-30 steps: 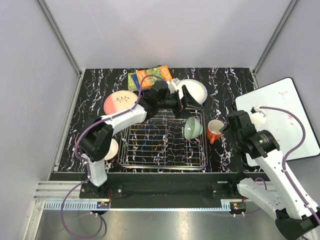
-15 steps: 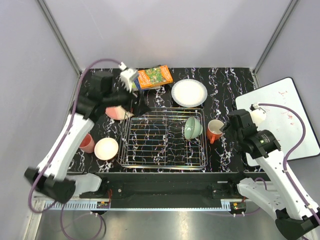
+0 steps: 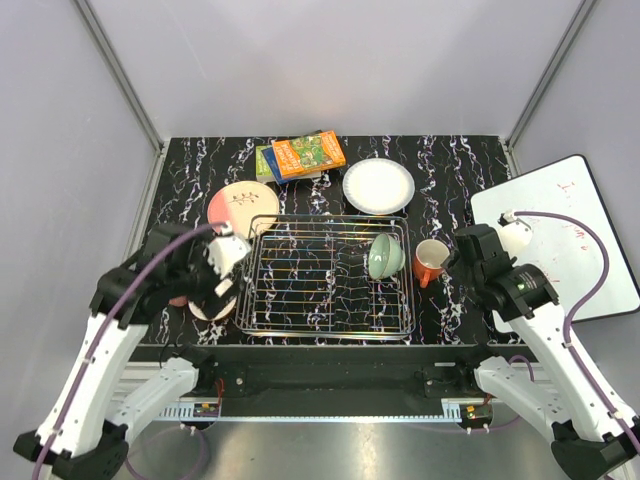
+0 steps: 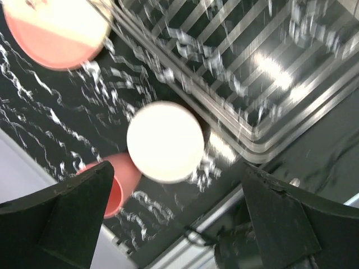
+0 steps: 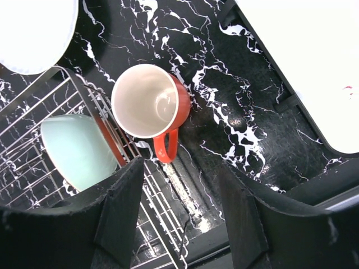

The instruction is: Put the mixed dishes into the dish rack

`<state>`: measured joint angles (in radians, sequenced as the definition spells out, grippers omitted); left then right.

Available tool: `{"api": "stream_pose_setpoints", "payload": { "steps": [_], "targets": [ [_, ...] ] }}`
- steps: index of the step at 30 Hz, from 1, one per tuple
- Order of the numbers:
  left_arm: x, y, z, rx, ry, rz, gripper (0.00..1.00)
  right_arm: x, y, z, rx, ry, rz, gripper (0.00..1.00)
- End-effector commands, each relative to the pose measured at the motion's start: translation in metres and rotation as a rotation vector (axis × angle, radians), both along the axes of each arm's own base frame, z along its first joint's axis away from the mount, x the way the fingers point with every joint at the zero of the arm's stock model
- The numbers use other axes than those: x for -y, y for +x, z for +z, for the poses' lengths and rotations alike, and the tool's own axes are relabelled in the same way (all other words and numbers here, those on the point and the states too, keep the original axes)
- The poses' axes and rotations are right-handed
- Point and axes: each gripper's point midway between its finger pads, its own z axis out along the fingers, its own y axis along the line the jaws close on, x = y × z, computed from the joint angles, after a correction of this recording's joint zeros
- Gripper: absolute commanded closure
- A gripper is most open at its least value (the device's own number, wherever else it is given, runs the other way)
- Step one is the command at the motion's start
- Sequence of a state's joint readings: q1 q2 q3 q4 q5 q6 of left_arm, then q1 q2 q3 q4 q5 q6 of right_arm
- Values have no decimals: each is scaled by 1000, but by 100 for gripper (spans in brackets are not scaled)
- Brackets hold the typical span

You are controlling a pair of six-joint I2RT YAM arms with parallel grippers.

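Note:
The dish rack point(image 3: 310, 290) sits mid-table with the pale green bowl point(image 3: 384, 255) on edge at its right end. The orange-red mug point(image 3: 430, 262) stands just right of the rack. The white plate point(image 3: 378, 186) and the pink-and-cream plate point(image 3: 242, 205) lie behind it. My left gripper point(image 3: 222, 283) is open and empty above the orange bowl with white inside point(image 4: 165, 142), left of the rack point(image 4: 263, 61); the pink cup point(image 4: 112, 188) stands beside that bowl. My right gripper point(image 5: 179, 185) is open and empty, just short of the mug point(image 5: 150, 101), by the green bowl point(image 5: 78, 148).
Colourful books point(image 3: 300, 155) lie at the back. A whiteboard point(image 3: 560, 230) lies off the table's right edge and shows in the right wrist view point(image 5: 303, 56). Grey walls close in the table on three sides.
My left arm has swung from behind the rack back to the near left and now hovers over the orange bowl. The right arm has barely moved.

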<state>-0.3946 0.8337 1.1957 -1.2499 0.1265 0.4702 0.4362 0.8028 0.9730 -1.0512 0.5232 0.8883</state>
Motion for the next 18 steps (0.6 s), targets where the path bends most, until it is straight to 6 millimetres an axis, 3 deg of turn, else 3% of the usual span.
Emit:
{"api": "stream_pose_setpoints", "payload": {
  "steps": [1, 7, 18],
  "targets": [
    [-39, -46, -40, -33, 200, -137, 1, 7, 3, 2, 20, -32, -23, 36],
    [-55, -67, -68, 9, 292, -265, 1, 4, 5, -3, 16, -23, -16, 36],
    [-47, -47, -120, -56, 329, -319, 1, 4, 3, -7, 13, -11, -23, 37]
  ]
}}
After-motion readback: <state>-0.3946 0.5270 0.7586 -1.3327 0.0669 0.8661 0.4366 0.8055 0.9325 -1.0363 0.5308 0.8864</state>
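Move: The left hand, empty, is above the white saucer: the saucer's middle lies about 20 cm below, some 4 cm ahead and 2 cm to the left. The pink cup stands roughly 10 cm left of the saucer and 2 cm farther out; the coral plate is about 28 cm ahead of the hand and 6 cm right. The dish rack's middle lies 9 cm ahead, 27 cm right. From the right hand, the saucer is some 55 cm left, about level. Down towards the near side of the white saucer: the left hand sinks about 11 cm while drawing back some 6 cm and left 5 cm, the backward part coming first and the finish almost straight down. Its wrist turns some 25 degrees, clockwise with its left side rising, so the fingers point more steeply down, still wide open and touching nothing. ##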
